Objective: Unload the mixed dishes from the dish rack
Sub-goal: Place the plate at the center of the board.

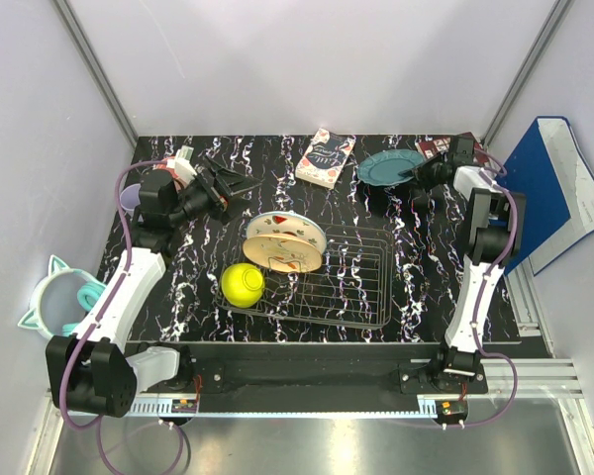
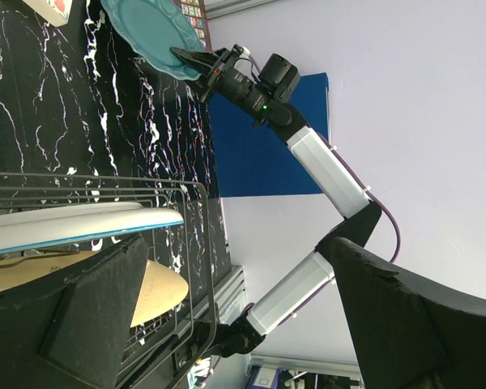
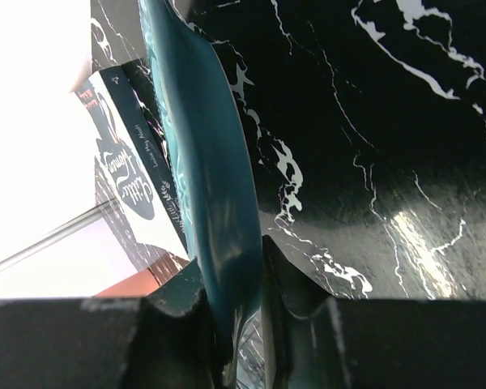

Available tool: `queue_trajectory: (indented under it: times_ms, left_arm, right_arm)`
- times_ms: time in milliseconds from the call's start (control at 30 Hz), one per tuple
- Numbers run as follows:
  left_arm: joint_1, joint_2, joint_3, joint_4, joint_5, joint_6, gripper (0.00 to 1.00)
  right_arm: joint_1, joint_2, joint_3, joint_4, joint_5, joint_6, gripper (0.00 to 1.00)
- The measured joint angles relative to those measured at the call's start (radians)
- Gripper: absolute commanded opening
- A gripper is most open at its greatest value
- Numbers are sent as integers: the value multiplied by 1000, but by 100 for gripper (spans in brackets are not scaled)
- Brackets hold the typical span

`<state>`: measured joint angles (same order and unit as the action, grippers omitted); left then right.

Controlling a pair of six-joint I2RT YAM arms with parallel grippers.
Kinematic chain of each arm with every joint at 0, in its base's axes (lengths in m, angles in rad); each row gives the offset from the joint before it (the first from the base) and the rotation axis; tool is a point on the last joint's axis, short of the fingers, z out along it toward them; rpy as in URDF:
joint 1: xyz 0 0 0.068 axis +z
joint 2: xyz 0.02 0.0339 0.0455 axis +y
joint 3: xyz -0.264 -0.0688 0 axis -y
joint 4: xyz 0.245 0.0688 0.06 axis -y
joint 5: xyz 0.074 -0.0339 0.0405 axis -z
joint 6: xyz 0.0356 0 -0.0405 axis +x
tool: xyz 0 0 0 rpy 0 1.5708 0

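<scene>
The dish rack (image 1: 361, 297) sits mid-table and holds a white red-spotted plate (image 1: 287, 228) and a peach plate (image 1: 277, 255), both on edge. A yellow-green bowl (image 1: 243, 284) is at the rack's left end. My right gripper (image 1: 423, 174) is shut on the rim of the teal scalloped plate (image 1: 389, 166) at the back right. In the right wrist view its gripper (image 3: 236, 312) pinches the teal plate (image 3: 202, 162). My left gripper (image 1: 242, 191) hangs open and empty behind the rack's left end. A lilac cup (image 1: 131, 198) stands far left.
A mint cat-eared bowl (image 1: 51, 302) rests off the table's left side. A patterned book (image 1: 325, 158) lies at the back centre, and another one (image 1: 436, 147) to the right of the teal plate. A blue folder (image 1: 554, 188) leans at the right wall.
</scene>
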<state>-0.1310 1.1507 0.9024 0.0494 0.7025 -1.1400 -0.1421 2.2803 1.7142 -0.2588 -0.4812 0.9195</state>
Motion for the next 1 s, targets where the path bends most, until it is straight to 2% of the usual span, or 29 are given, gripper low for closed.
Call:
queue_trajectory:
  times_ms: [67, 100, 200, 233, 333, 633, 1000]
  left_arm:
    - [0, 0, 0, -5, 0, 2, 99]
    - [0, 0, 0, -6, 0, 3, 99]
    - [0, 0, 0, -11, -1, 8, 99]
    - [0, 0, 0, -11, -1, 8, 99]
    - [0, 0, 0, -11, -2, 7, 99]
    - [0, 0, -2, -10, -2, 6, 99]
    - [0, -3, -1, -71, -29, 45, 99]
  right_arm:
    - [0, 9, 14, -11, -3, 0, 7]
    - [0, 10, 17, -15, -3, 0, 22]
    - [0, 10, 17, -16, -7, 3, 41]
    - [0, 10, 17, -18, -10, 3, 51]
    - [3, 10, 12, -35, -8, 4, 60]
    - [5, 8, -8, -114, 3, -14, 73]
    - [7, -123, 61, -423, 215, -176, 74]
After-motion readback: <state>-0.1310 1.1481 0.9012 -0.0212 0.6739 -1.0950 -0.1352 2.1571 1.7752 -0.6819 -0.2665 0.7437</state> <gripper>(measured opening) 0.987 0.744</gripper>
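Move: The right gripper holds the teal plate by its right rim, tilted with the near side up; its spot on the black marble lies about 8 cm left, 2 cm ahead and 4 cm below. The book is roughly 28 cm left and 9 cm ahead of this gripper, the red booklet 13 cm right and 12 cm ahead. From the left gripper the plate's spot is some 27 cm ahead, 41 cm right, 28 cm down. Open the right gripper to about three-quarters to let go of the plate's rim, easing the fingers down some 2.5 cm and back as they spread. Then draw the hand farther back and to the right, away from the plate, rising about 4 cm, while the fingers tip down some 10 degrees and the hand rolls its right side up. ##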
